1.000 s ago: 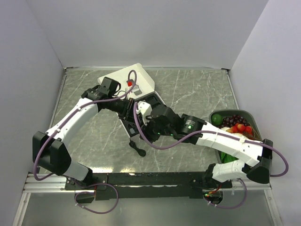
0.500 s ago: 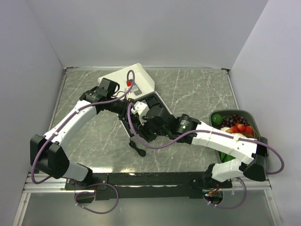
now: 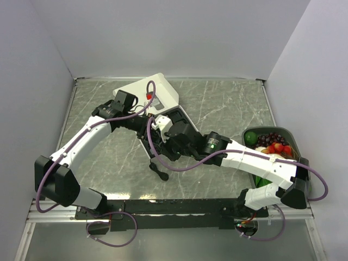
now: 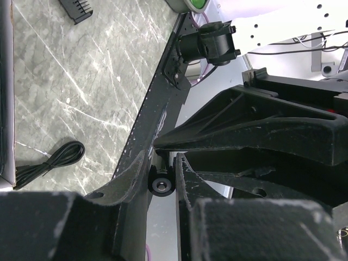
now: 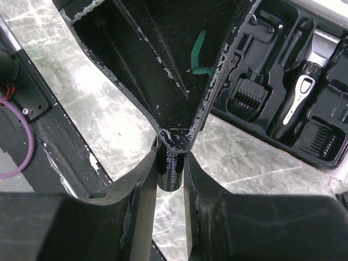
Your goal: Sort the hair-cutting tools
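A slim black cylinder with white print hangs above the marble, and both grippers grip it. In the right wrist view my right gripper is shut on its lower end. The left gripper comes down as a black V onto its upper end. The left wrist view shows the cylinder's round end pinched in my left gripper. From above, the two grippers meet by the black tray. In the tray lie the black clipper and comb attachments. One more comb lies on the table.
A white box lid lies behind the tray. A coiled black cable lies on the marble near the front. A bowl of fruit stands at the right edge. Grey walls close in the table on three sides.
My right arm has slid left to the left gripper, and its jaws have closed onto the black cylinder. The left arm shifted slightly and kept its grip.
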`<state>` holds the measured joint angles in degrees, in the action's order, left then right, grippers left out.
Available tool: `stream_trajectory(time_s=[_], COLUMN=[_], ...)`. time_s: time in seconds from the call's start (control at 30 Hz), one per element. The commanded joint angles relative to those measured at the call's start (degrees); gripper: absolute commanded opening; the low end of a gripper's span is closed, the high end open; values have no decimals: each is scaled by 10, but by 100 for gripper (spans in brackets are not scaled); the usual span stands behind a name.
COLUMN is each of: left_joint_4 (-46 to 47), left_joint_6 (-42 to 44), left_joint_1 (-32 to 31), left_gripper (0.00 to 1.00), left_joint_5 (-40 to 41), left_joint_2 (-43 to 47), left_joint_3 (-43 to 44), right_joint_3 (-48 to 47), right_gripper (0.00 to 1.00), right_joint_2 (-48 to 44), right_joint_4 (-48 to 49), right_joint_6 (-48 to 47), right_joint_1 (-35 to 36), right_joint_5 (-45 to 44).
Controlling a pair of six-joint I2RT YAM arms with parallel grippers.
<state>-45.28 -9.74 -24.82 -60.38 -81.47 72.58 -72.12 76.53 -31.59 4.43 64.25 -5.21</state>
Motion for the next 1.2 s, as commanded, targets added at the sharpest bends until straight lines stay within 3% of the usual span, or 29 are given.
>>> stream_trajectory(time_s=[0.0,0.07,0.13,0.17,0.33,0.5,0.67,0.9,1.07,1.17], left_joint_4=[16,25,66,85,176,116,51,23,-14,-19], left_joint_6=[-4,-15,-39,-68,-146,-202,-200,-221,-240,-249], left_joint_1=[-1,0,7,12,16,17,20,21,21,21], left_gripper=[4,13,31,96,96,97,97,97,97,97], left_joint_5=[-31,9,39,88,259,479,548,602,686,678], left_joint_2=[28,34,54,62,134,165,173,221,243,253], left_joint_3=[7,14,13,12,-23,-22,-26,-67,-72,-72], right_joint_3=[-30,-30,-29,-25,-33,-97,-177,-264,-324,-343], right_gripper=[11,8,8,8,8,6,6,10,12,12], right_joint_2=[7,5,2,2,44,111,189,297,360,397], right_joint_4=[17,14,13,13,1,-22,-43,-68,-93,-98], right_joint_6=[-5,-3,-4,-5,-20,-18,-5,-28,-39,-54], right_joint_1=[4,4,4,4,-4,-52,-139,-204,-216,-217], right_joint_5=[-7,-8,-10,-15,-39,-25,40,85,121,117])
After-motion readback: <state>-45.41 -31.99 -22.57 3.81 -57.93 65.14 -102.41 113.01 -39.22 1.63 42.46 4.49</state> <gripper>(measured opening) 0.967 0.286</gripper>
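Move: The battery is already between both hands' fingertips. The open tool case it goes to has its middle some 13 cm ahead of the right hand, level with it sideways and about 21 cm below; from the left hand that is about 12 cm ahead, 2 cm to the right and 22 cm down. Down on the table, the coiled cable lies about 4 cm back and 3 cm left of the right hand, the nearer comb guard about 2 cm ahead and 17 cm right. The left hand opens wide and lets go of the battery, then draws clear forward and on to its left, ending some 14 cm left and 7 cm forward while swinging about 60 degrees counter-clockwise with its left side rising. The right hand keeps its pinch on the battery and, once the left has released, carries it about 18 cm forward and 8 cm down to above the tool case, quickly through the middle of the reach, turning slightly clockwise and tipping down a little. ##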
